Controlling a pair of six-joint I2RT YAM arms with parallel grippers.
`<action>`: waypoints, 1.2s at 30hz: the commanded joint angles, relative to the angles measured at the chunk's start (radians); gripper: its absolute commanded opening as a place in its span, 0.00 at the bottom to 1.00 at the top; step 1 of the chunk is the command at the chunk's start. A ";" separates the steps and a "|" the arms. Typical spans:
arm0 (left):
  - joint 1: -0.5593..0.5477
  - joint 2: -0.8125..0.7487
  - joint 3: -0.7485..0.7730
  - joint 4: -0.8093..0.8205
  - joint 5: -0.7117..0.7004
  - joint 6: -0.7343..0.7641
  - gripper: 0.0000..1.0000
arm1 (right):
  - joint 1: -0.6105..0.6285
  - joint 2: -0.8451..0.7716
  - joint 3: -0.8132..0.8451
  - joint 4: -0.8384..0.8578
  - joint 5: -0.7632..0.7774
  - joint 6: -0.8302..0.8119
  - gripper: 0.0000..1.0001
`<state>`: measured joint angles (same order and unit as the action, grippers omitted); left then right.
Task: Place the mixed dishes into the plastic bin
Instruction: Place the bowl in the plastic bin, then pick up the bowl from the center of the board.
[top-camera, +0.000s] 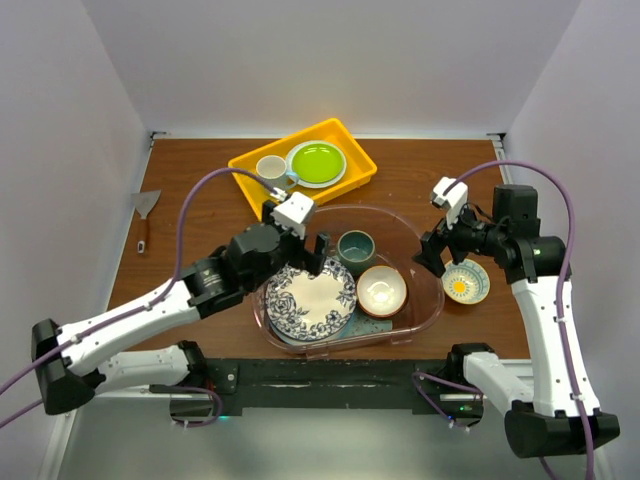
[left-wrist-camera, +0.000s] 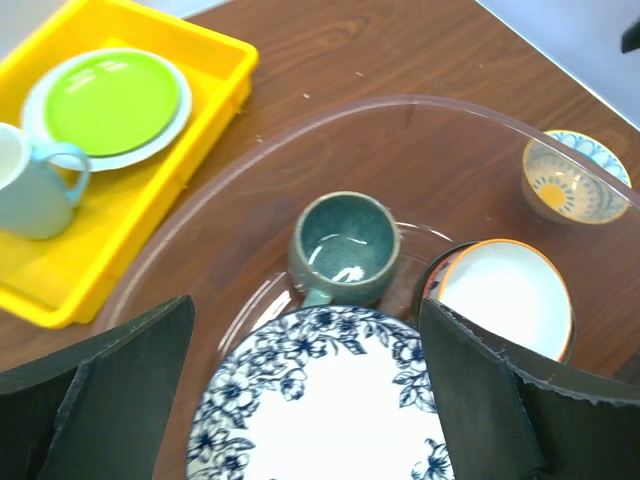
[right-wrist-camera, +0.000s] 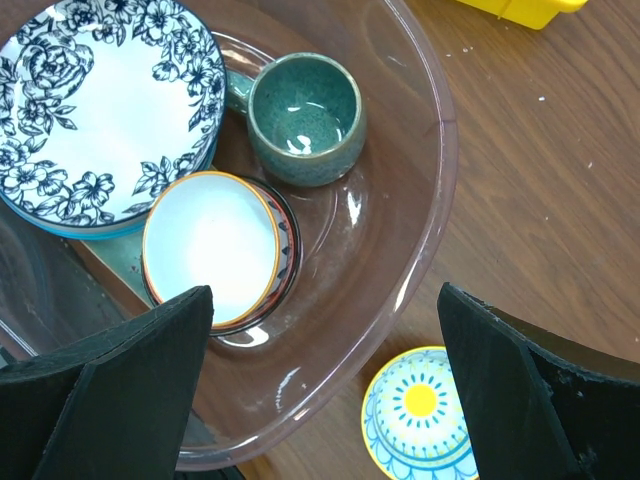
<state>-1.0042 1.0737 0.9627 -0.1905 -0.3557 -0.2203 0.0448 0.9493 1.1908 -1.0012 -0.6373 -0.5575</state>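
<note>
The clear, faintly pink plastic bin (top-camera: 428, 306) sits mid-table. Inside it lie a blue-floral plate (top-camera: 310, 297), a dark teal mug (top-camera: 356, 247) and a white-lined bowl with an orange rim (top-camera: 382, 289). A mint-green edge (right-wrist-camera: 113, 263) shows under the plate. My left gripper (top-camera: 300, 252) hovers open over the plate (left-wrist-camera: 330, 400), with nothing between its fingers (left-wrist-camera: 120, 390). A bowl with a yellow sun and blue pattern (top-camera: 466, 281) stands on the table just right of the bin. Above the bin's right rim (right-wrist-camera: 440, 200), beside that bowl (right-wrist-camera: 420, 415), my right gripper (top-camera: 434, 254) is open and empty.
A yellow tray (top-camera: 245, 172) at the back holds a white mug (top-camera: 271, 170) and a lime-green plate (top-camera: 316, 162). A scraper (top-camera: 145, 214) lies at the table's left edge. White walls close in the back and both sides.
</note>
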 joint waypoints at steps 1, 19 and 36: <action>0.016 -0.113 -0.064 0.006 -0.097 0.076 1.00 | -0.003 0.002 0.046 -0.036 0.039 -0.044 0.99; 0.024 -0.376 -0.234 -0.107 -0.310 0.162 1.00 | -0.010 0.051 0.061 -0.074 0.303 -0.108 0.99; 0.038 -0.448 -0.262 -0.106 -0.264 0.177 1.00 | -0.359 0.301 -0.034 -0.054 0.340 -0.249 0.99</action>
<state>-0.9775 0.6346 0.7132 -0.3225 -0.6308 -0.0608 -0.2832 1.2118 1.1984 -1.0771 -0.3031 -0.7582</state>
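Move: Some 14 cm to the right of the right hand, 3 cm farther out and about 21 cm below it, the patterned bowl sits on the bare table. From that hand, the white bowl in the bin lies roughly 13 cm left, 3 cm back and 17 cm down, and the green mug 20 cm left, 11 cm ahead and 20 cm down. For the left hand the patterned bowl is roughly level ahead, some 52 cm right, 22 cm below. Swinging right off the bin towards the patterned bowl, the open right hand starts slowly, then speeds up: about 15 cm right, 8 cm down and slightly forward, its fingers tipping steeply down and turning clockwise. Meanwhile the empty left hand backs away some 13 cm left, from over the plates towards the bin's left rim, turning about 15 degrees counter-clockwise and staying open. ##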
